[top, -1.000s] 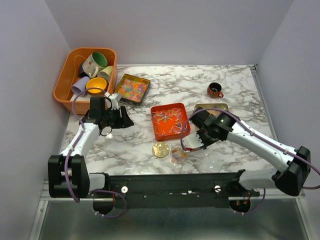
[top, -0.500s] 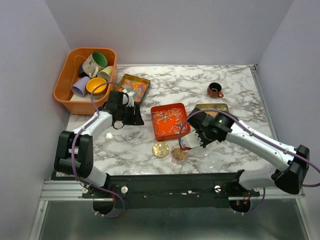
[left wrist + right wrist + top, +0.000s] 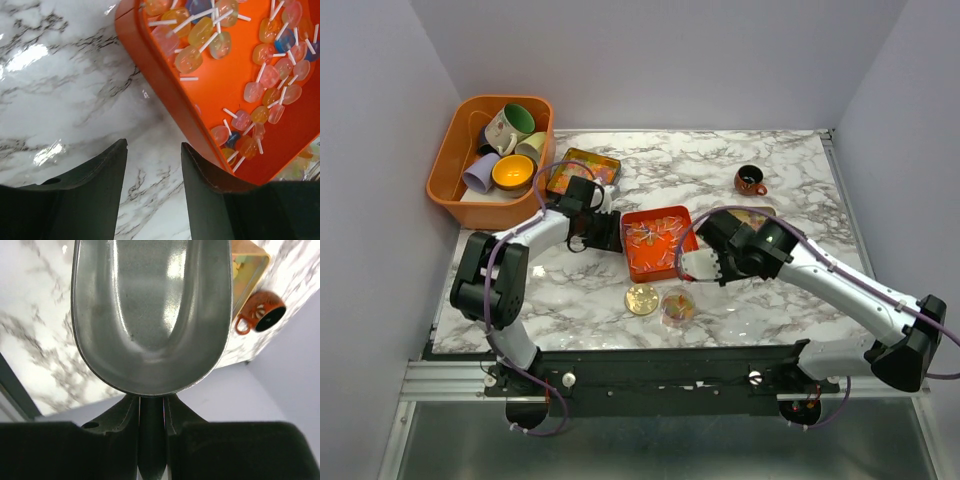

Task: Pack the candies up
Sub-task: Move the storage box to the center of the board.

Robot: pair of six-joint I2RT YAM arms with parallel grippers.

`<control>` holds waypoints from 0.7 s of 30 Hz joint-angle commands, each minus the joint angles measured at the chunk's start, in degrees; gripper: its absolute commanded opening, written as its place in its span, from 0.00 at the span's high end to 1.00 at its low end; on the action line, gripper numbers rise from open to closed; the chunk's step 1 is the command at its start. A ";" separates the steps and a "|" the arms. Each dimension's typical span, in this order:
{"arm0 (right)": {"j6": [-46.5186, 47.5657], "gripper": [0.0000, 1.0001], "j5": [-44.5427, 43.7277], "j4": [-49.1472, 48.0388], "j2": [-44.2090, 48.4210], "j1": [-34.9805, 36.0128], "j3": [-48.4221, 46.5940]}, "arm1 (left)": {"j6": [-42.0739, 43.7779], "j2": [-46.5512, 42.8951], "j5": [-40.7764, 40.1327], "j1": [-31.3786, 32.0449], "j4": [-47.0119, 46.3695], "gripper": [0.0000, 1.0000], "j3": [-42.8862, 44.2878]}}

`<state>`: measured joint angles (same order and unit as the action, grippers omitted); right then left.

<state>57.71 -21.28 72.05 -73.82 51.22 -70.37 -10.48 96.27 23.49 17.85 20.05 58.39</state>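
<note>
An orange tray [image 3: 632, 262] in the middle of the table holds stick candies [image 3: 658, 238]; further small colourful candies fill a tin [image 3: 582, 176] behind it. My left gripper [image 3: 604, 233] is low at the tray's left side. In the left wrist view its fingers [image 3: 200, 175] stand open over bare marble, the tray wall [image 3: 165, 85] just beyond the right one and candies [image 3: 200, 32] inside. My right gripper [image 3: 705, 267] is shut on the handle of an empty metal scoop [image 3: 150, 315], just right of the tray. A small clear jar [image 3: 678, 307] with some candies stands in front.
A flat gold disc [image 3: 641, 299] lies beside the jar. An orange bin [image 3: 448, 160] of mugs stands at the back left. A small brown mug [image 3: 751, 181] and a gold tin [image 3: 752, 213] are behind my right arm, also seen as mug [image 3: 260, 315] and tin [image 3: 247, 270].
My left arm has swung right, from beside the orange bin to the tray's left edge, its jaws narrowing slightly. The right gripper has lifted the scoop back from the jar.
</note>
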 commanded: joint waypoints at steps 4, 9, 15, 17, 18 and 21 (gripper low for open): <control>-17.10 0.99 0.37 -14.20 1.22 -15.87 -7.67 | 3.09 7.00 -3.00 4.83 1.65 0.44 8.40; -21.85 0.99 2.73 -15.09 -0.80 -28.00 -16.47 | 4.33 9.37 -4.06 7.37 1.13 0.44 10.86; -20.71 0.99 1.94 -17.21 -0.10 -28.89 -13.31 | 4.68 13.15 -4.59 12.56 2.00 0.44 15.34; -20.62 0.99 2.03 -17.56 -0.09 -28.90 -12.95 | 4.68 15.08 -4.59 13.79 2.62 0.44 18.23; -20.54 0.99 2.12 -17.73 -0.09 -29.16 -12.95 | 4.68 15.70 -4.59 14.84 3.14 0.44 19.29; -20.45 0.99 2.21 -17.91 -0.53 -29.42 -13.04 | 5.21 18.16 -5.03 16.95 3.67 0.44 23.25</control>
<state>38.37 -19.77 57.06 -74.37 22.37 -83.50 -6.39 111.44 18.85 31.18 23.44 75.92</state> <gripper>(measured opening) 0.274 0.559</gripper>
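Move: The red storage box sits just off my left fingertips on their right: its middle is about 9 cm right, level fore and aft, 1 cm lower. From that hand, the beige box is some 26 cm right, also level, and the gold lid 6 cm right and 12 cm back. My right hand, still holding the scoop, has the red box about 12 cm left, 5 cm ahead and 15 cm below. With half-open fingers I shove the red storage box to my right, the finger nearer it bearing on its left wall; my left hand slides about 9 cm right, sinking slightly and turning a little clockwise. Meanwhile I swing the scoop clear with my right hand, some 10 cm forward, 8 right and 8 up, the wrist turning well clockwise. ##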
